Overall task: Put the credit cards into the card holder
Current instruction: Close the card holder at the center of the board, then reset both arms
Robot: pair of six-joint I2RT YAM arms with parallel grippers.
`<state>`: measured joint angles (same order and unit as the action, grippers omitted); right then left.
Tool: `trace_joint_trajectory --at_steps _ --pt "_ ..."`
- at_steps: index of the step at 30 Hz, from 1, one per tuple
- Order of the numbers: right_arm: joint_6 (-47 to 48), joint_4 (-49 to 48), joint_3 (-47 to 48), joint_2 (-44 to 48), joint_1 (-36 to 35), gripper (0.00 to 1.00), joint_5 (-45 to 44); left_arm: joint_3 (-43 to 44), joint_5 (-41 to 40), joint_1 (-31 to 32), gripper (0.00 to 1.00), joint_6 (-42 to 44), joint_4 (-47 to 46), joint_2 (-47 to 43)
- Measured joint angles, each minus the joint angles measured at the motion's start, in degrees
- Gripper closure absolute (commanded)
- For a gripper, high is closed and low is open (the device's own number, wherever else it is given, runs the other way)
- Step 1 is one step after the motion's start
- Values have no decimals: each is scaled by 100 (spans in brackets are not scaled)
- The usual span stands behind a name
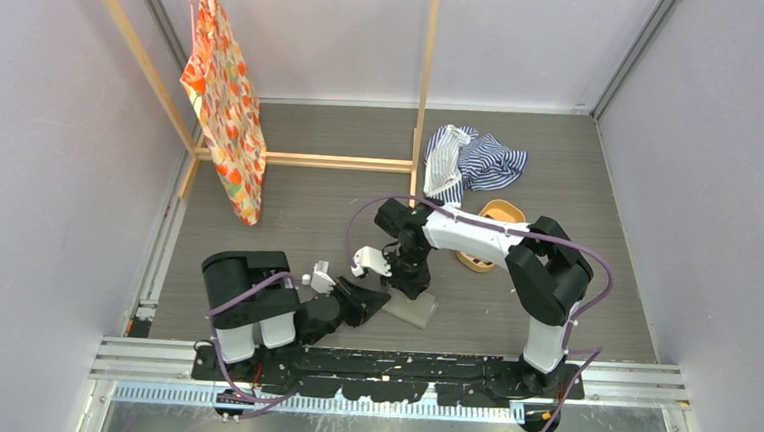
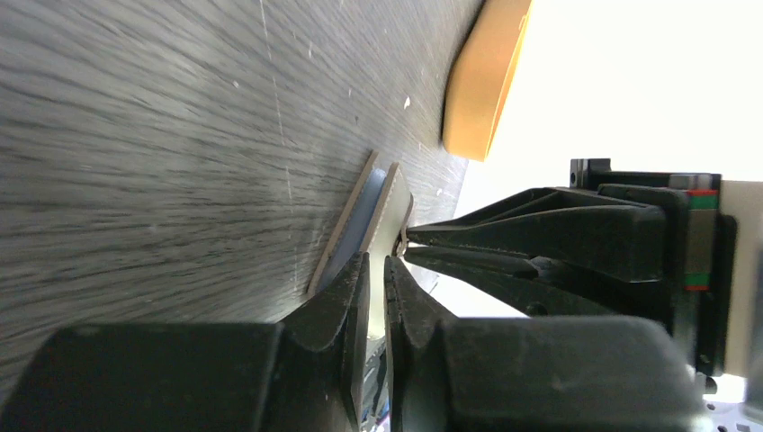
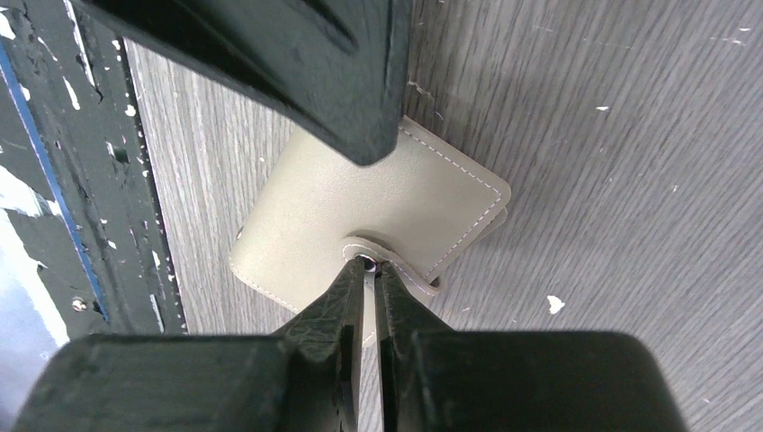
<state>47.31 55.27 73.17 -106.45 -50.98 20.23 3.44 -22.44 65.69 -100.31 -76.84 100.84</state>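
The card holder (image 3: 360, 198), a grey-taupe folded wallet with white stitching, lies flat on the table (image 1: 574, 288) near the front edge, also seen as the card holder (image 1: 414, 309) from above. My right gripper (image 3: 369, 267) points down at its closing tab, shut with its tips pinched at the small metal snap. My left gripper (image 2: 376, 270) comes in low from the left, shut on the edge of the upper cover (image 2: 393, 202). A bluish layer (image 2: 364, 225) shows between the two covers; I cannot tell whether it is a card. No loose credit cards are in view.
An oval orange-tan tray (image 1: 499, 212) sits behind the right arm, partly hidden. A striped cloth (image 1: 474, 160) lies further back. A wooden frame (image 1: 426, 88) stands at the rear with a patterned bag (image 1: 226, 106) hanging on its left.
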Motion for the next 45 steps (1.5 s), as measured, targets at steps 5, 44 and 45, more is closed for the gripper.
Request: trace_joint_trajectory --at_steps 5,44,45 --pt "-350 74 125 -83 -175 86 -337 -205 -57 -168 85 278 997 -1097" --pt "-485 -133 -361 3386 4170 18 1445 3040 3665 -2723 0 5184 7938 -4457" --pt "-577 -138 -400 3550 4452 14 1515 3213 3768 -2798 0 5313 7956 -4419"
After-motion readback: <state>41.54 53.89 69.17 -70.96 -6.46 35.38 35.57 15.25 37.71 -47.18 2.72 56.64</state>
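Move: The card holder is right under the right hand, whose shut tips are on its snap; its middle is about 1 cm back and 1 cm below, not off to either side. From the left hand, at the holder's left edge, that middle is some 3 cm right, 1 cm back and 3 cm below. The yellow tray stands about 13 cm ahead and 14 cm right of the right hand, the striped cloth roughly 26 cm ahead and 10 cm right, both about level with it. The right hand keeps its shut fingertips on the snap for about half a second, tilting slightly, then spreads its fingers and comes free, rising some 17 cm while swinging right and forward to above the tray, the wrist turning clockwise. The left hand pulls away leftward from the holder's edge by about 10 cm while it lifts, then swings most of the way back right, edging forward and climbing again as its fingers open nearly wide and its wrist rolls and tips up. ##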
